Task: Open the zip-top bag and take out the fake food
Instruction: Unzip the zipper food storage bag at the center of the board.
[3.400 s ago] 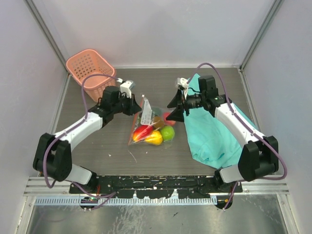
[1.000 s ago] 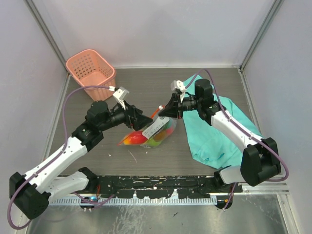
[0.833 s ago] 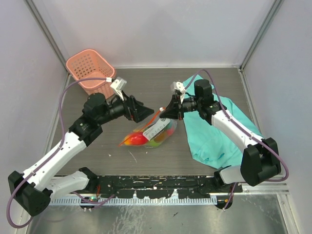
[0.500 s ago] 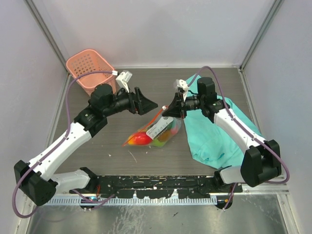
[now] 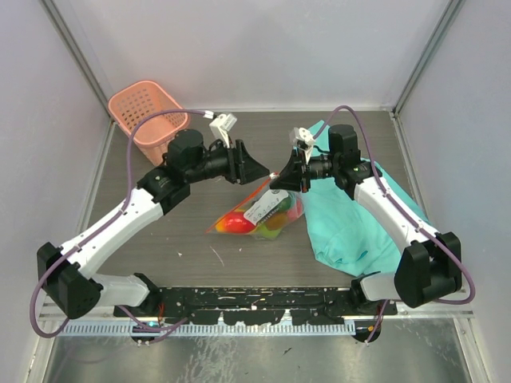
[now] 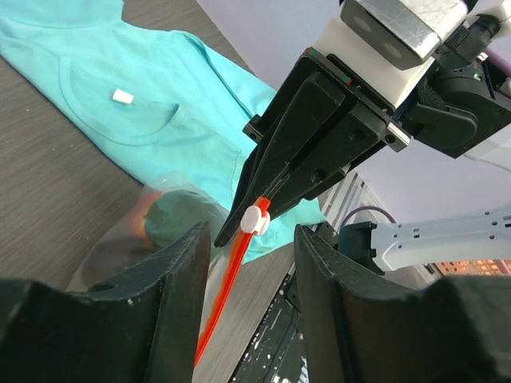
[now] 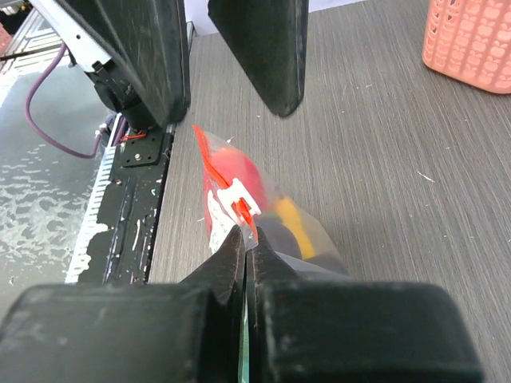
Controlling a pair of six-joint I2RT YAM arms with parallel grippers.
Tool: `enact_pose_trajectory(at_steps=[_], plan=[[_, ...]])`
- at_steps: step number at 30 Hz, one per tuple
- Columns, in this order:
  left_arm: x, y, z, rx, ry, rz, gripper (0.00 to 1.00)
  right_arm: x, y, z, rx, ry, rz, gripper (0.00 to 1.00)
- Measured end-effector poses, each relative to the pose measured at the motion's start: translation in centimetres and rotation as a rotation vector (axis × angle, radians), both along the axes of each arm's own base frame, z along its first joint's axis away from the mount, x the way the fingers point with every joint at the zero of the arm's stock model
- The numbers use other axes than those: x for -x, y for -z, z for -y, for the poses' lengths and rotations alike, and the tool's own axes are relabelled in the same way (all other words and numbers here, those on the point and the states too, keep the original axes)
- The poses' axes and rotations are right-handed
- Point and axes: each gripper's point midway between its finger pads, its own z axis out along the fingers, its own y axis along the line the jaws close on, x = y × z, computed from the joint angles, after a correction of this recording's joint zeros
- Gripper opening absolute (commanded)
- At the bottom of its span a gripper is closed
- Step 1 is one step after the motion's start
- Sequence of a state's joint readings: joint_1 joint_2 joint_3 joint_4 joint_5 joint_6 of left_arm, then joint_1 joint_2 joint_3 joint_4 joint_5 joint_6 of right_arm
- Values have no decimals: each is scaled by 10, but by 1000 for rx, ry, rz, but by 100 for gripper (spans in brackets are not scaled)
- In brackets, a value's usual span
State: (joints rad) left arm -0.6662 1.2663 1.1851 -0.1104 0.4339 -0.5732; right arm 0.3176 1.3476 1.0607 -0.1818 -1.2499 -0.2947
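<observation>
The zip-top bag (image 5: pixel 267 211) lies mid-table, its zip end lifted. My right gripper (image 5: pixel 275 182) is shut on the bag's corner just past the white slider (image 7: pixel 234 195); in the right wrist view its tips (image 7: pixel 249 239) pinch the plastic at the end of the red-orange zip strip (image 6: pixel 227 287). The fake food (image 5: pixel 237 223) shows through the plastic: red, yellow, green and dark pieces. My left gripper (image 5: pixel 259 170) faces the right one, open. In the left wrist view the slider (image 6: pixel 257 217) sits between and just beyond its fingers (image 6: pixel 184 303) without touching them.
A pink basket (image 5: pixel 148 112) stands at the back left. A teal cloth (image 5: pixel 351 223) is spread under and beside the right arm. The black base rail runs along the near edge.
The left arm has swung up and to the right toward the zip end, and its jaws have opened. The right gripper has closed on the bag's corner.
</observation>
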Motion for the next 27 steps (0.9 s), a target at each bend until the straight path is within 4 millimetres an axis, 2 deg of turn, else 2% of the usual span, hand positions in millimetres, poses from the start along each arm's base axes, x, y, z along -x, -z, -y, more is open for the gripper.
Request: enact_pose_trajectory(at_steps=[5, 10, 19, 27], plan=[[5, 12, 19, -36, 40, -3, 43, 0, 0, 1, -1, -1, -1, 1], [14, 20, 25, -110, 46, 32, 34, 1, 0, 1, -4, -7, -2, 1], [5, 26, 25, -184, 2, 63, 26, 3, -1, 2, -9, -17, -3, 1], [0, 32, 25, -215, -4, 71, 23, 3, -1, 2, -10, -19, 0, 1]])
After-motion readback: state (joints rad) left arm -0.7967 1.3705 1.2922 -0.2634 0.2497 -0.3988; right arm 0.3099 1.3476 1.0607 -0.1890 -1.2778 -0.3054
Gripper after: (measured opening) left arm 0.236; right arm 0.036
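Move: The zip slider sits by the left hand's half-open fingertips, about 4 cm to the right, 1 cm back and 3 cm below. The right hand's fingertips, shut on the bag beside it, are roughly 6 cm right, 2 cm back and 4 cm below the left hand. The red fruit is some 6 cm left, 7 cm back and 18 cm below. From the right hand the slider is 2 cm left, 1 cm forward and 1 cm above. The left hand sinks 3 cm and shifts right 2.5 cm, closing around the slider while the right keeps its pinch. ##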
